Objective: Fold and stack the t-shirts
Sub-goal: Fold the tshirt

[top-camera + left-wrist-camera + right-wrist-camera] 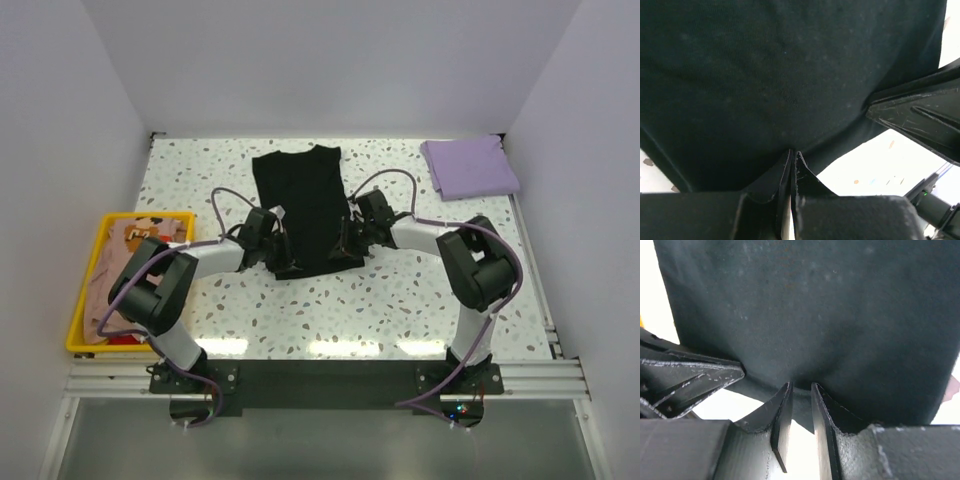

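Observation:
The black t-shirt (pixel 300 205) lies on the middle of the table, folded into a long narrow strip. Both grippers are at its near edge. My left gripper (pixel 283 250) is at the strip's near left corner. In the left wrist view it (pixel 792 151) is shut, its tips at the dark hem (pixel 790 90). My right gripper (pixel 345 240) is at the near right corner. Its jaws (pixel 801 385) stand a little apart with nothing gripped between them. The lavender-purple t-shirt (pixel 468 167) lies folded at the back right. The peach-tan t-shirt (pixel 125 250) is heaped in the tray.
A yellow plastic tray (pixel 82 320) stands at the left edge of the speckled table (pixel 400 300). White walls close in the table at the back and on both sides. The two grippers are close together, each showing in the other's wrist view.

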Tool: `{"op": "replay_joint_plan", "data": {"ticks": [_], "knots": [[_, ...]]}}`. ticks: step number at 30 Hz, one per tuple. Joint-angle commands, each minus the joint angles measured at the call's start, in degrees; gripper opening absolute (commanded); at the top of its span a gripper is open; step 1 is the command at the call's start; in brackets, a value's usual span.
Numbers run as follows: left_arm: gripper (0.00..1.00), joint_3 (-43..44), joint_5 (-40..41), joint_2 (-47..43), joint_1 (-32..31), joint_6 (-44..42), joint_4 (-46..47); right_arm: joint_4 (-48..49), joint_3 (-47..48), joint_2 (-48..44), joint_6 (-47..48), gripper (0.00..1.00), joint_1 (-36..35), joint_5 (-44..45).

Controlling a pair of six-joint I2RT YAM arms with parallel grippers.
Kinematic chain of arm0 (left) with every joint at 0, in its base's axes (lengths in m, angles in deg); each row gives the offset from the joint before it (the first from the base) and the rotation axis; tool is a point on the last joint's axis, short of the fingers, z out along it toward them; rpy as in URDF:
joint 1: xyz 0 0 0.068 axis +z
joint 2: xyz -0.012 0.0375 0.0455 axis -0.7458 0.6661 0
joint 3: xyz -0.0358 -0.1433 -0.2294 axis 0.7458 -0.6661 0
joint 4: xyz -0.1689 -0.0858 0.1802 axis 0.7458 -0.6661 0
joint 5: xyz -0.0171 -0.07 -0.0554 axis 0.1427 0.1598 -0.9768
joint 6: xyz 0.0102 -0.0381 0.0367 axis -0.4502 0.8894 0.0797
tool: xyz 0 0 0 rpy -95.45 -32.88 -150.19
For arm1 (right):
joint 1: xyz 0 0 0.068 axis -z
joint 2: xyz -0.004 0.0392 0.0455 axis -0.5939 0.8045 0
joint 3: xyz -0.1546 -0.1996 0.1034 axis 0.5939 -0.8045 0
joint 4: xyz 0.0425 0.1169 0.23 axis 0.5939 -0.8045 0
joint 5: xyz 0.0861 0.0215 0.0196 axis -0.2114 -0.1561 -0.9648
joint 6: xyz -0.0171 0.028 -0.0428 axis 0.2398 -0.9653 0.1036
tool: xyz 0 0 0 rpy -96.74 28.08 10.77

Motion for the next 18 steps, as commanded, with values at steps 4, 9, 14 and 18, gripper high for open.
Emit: {"op": "replay_joint_plan", "data": {"ticks": [4, 9, 14, 18], "knots": [[0.03, -5.22, 4.49, -0.99, 0.11, 2.97, 4.29, 4.51, -9.69, -1.50, -0.56, 0.27, 3.52, 1.63], [0.00, -9.43, 5.90, -4.50, 0.11, 4.82, 2.97, 6.35, -14.52, -3.26, -1.61, 0.27, 3.61, 0.84], [0.00, -15.75, 6.51, -11.09, -0.77, 6.84, 0.26, 8.47, -21.46, -8.26, -3.54, 0.27, 3.61, -0.39], [0.00, -20.59, 6.60, -15.58, -3.14, 8.68, -0.72, 8.30, -27.18, -13.62, -3.90, 0.27, 3.61, -1.00]]}}
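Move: The dark t-shirt lies just under both hands, which rest on its near end. Its near left corner is some 4 cm left and 3 cm back of the left hand, and its near right corner about 6 cm right and 3 cm back of the right hand. The folded purple shirt is roughly 32 cm right and 21 cm ahead of the right hand; the yellow box sits about 41 cm left and 4 cm back of the left hand. Already on the cloth, both hands keep their fingertips pressed on the t-shirt's near end and, after barely moving at first, drag it back towards the bases by about 5 cm, spreading apart as they go: the left 2 cm outward to the left, the right 3 cm to the right. The left fingers stay nearly shut, the right ones slightly parted; both wrists turn only a little. ##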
